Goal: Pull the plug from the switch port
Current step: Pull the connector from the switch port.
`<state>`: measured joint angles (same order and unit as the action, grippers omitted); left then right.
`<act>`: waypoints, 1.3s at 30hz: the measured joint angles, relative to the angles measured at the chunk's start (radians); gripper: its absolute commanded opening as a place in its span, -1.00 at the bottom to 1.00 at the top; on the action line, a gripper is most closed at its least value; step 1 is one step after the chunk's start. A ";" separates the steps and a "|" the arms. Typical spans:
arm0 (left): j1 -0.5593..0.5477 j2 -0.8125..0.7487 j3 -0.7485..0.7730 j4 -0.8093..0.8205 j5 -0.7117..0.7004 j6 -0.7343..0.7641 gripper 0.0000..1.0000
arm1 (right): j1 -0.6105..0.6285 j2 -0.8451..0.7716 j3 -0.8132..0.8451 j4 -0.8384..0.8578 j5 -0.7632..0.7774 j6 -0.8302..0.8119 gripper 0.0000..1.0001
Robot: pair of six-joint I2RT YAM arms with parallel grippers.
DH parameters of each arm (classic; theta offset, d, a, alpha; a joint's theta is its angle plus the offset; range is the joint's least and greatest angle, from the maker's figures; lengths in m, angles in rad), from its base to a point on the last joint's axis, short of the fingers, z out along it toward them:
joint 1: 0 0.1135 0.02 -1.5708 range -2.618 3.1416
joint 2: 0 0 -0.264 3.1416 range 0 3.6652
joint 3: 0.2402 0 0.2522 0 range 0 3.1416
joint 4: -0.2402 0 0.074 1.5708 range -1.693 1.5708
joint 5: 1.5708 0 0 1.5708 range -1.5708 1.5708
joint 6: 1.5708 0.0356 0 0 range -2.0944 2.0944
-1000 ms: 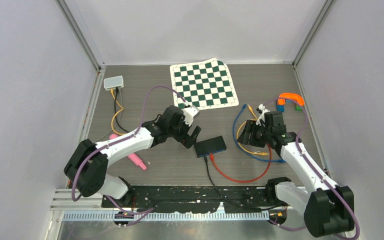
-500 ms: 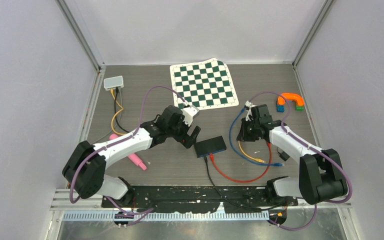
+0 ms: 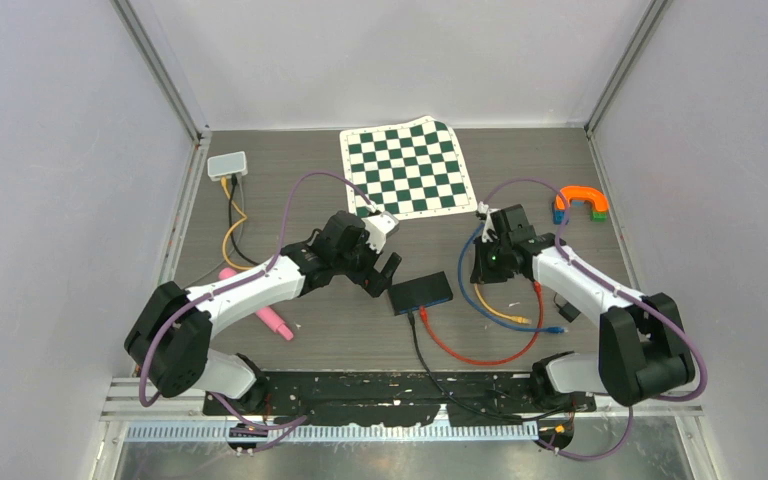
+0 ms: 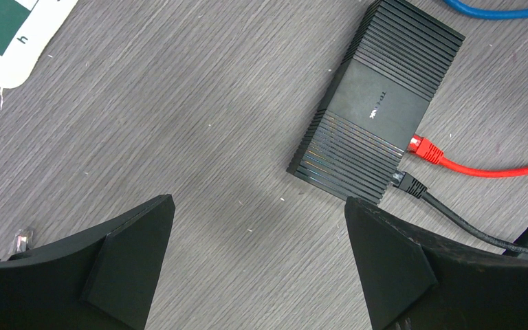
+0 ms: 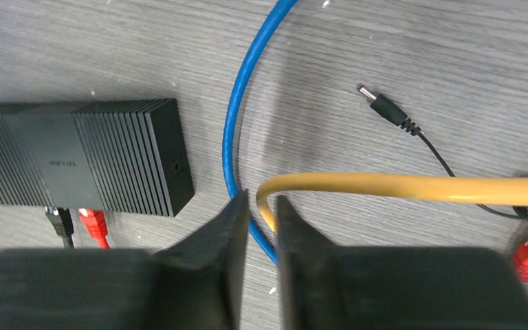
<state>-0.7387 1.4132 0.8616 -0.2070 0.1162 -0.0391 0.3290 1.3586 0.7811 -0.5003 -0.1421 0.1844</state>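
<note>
The black switch (image 3: 421, 291) lies flat mid-table. A red plug (image 4: 426, 148) and a black plug (image 4: 408, 184) sit in the ports on its near side. My left gripper (image 4: 258, 201) hovers open just left of the switch (image 4: 378, 110), with only bare table between its fingers. My right gripper (image 5: 262, 196) hangs right of the switch (image 5: 75, 155), its jaws nearly together with a slim gap. The bend of a yellow cable (image 5: 399, 187) meets the right fingertip; whether it is pinched is unclear. In the top view the right gripper (image 3: 476, 268) is above the cable loops.
A blue cable (image 5: 240, 103) curves between the switch and my right gripper. A loose black barrel plug (image 5: 385, 106) lies beyond it. The red cable (image 3: 490, 355) loops toward the near edge. A chessboard mat (image 3: 407, 168), white box (image 3: 227, 165), pink marker (image 3: 265, 315) and coloured blocks (image 3: 580, 203) lie around.
My right arm swung left toward the switch and its jaws closed from about half open. The left arm has not moved.
</note>
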 measured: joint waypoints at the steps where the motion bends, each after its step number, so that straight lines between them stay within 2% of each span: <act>1: 0.000 0.000 0.000 0.000 0.000 0.001 0.99 | 0.006 0.012 0.013 -0.006 0.015 0.000 -0.12; 2: 0.000 0.000 0.000 0.000 0.001 0.002 0.99 | 0.013 0.019 0.021 -0.016 0.039 -0.006 -0.01; 4: 0.000 0.000 0.000 0.000 0.001 0.005 0.99 | 0.020 0.011 0.023 -0.038 0.076 0.002 0.05; 10: 0.000 0.000 -0.011 0.000 0.003 0.021 0.99 | 0.023 -0.138 0.025 -0.093 0.130 0.030 0.07; 14: 0.000 0.002 -0.011 0.001 0.032 0.022 0.99 | 0.023 -0.284 0.018 -0.081 0.072 0.066 0.07; 18: -0.001 0.034 -0.009 0.007 0.092 0.044 0.99 | 0.023 -0.388 -0.074 0.032 -0.074 0.146 0.07; 22: -0.014 0.090 0.010 -0.009 0.137 0.085 0.99 | 0.035 -0.349 -0.214 0.178 -0.219 0.262 0.07; 26: -0.055 0.142 0.045 -0.040 0.147 0.138 0.99 | 0.074 -0.264 -0.290 0.260 -0.295 0.348 0.07; 39: -0.117 0.291 0.169 -0.131 0.135 0.255 0.99 | 0.134 -0.134 -0.293 0.436 -0.361 0.435 0.07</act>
<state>-0.8562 1.7046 1.0302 -0.3382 0.2516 0.2161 0.4633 1.2251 0.4877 -0.0639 -0.5034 0.6189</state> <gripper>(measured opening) 0.994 0.536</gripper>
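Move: Lying about 13 cm to the right hand's left and 5 cm back, some 4 cm lower, is the red plug in the switch; the black plug sits 2 cm farther left of it. The blue cable passes about 3 cm to the right hand's left, level with it and 4 cm lower. From the left hand, the switch's middle is roughly 7 cm to the right, 4 cm back and 8 cm down, with the red plug 4 cm back of that. Opening to about half, the right hand lets go of the yellow cable, lifts some 8 cm, then swings left and back over the blue cable and down, ending about 10 cm left beside the red plug, fingers tilted some 30 degrees more to the left. The wide-open left hand sinks about 5.5 cm, going right and back over the switch's left end and turning clockwise. ##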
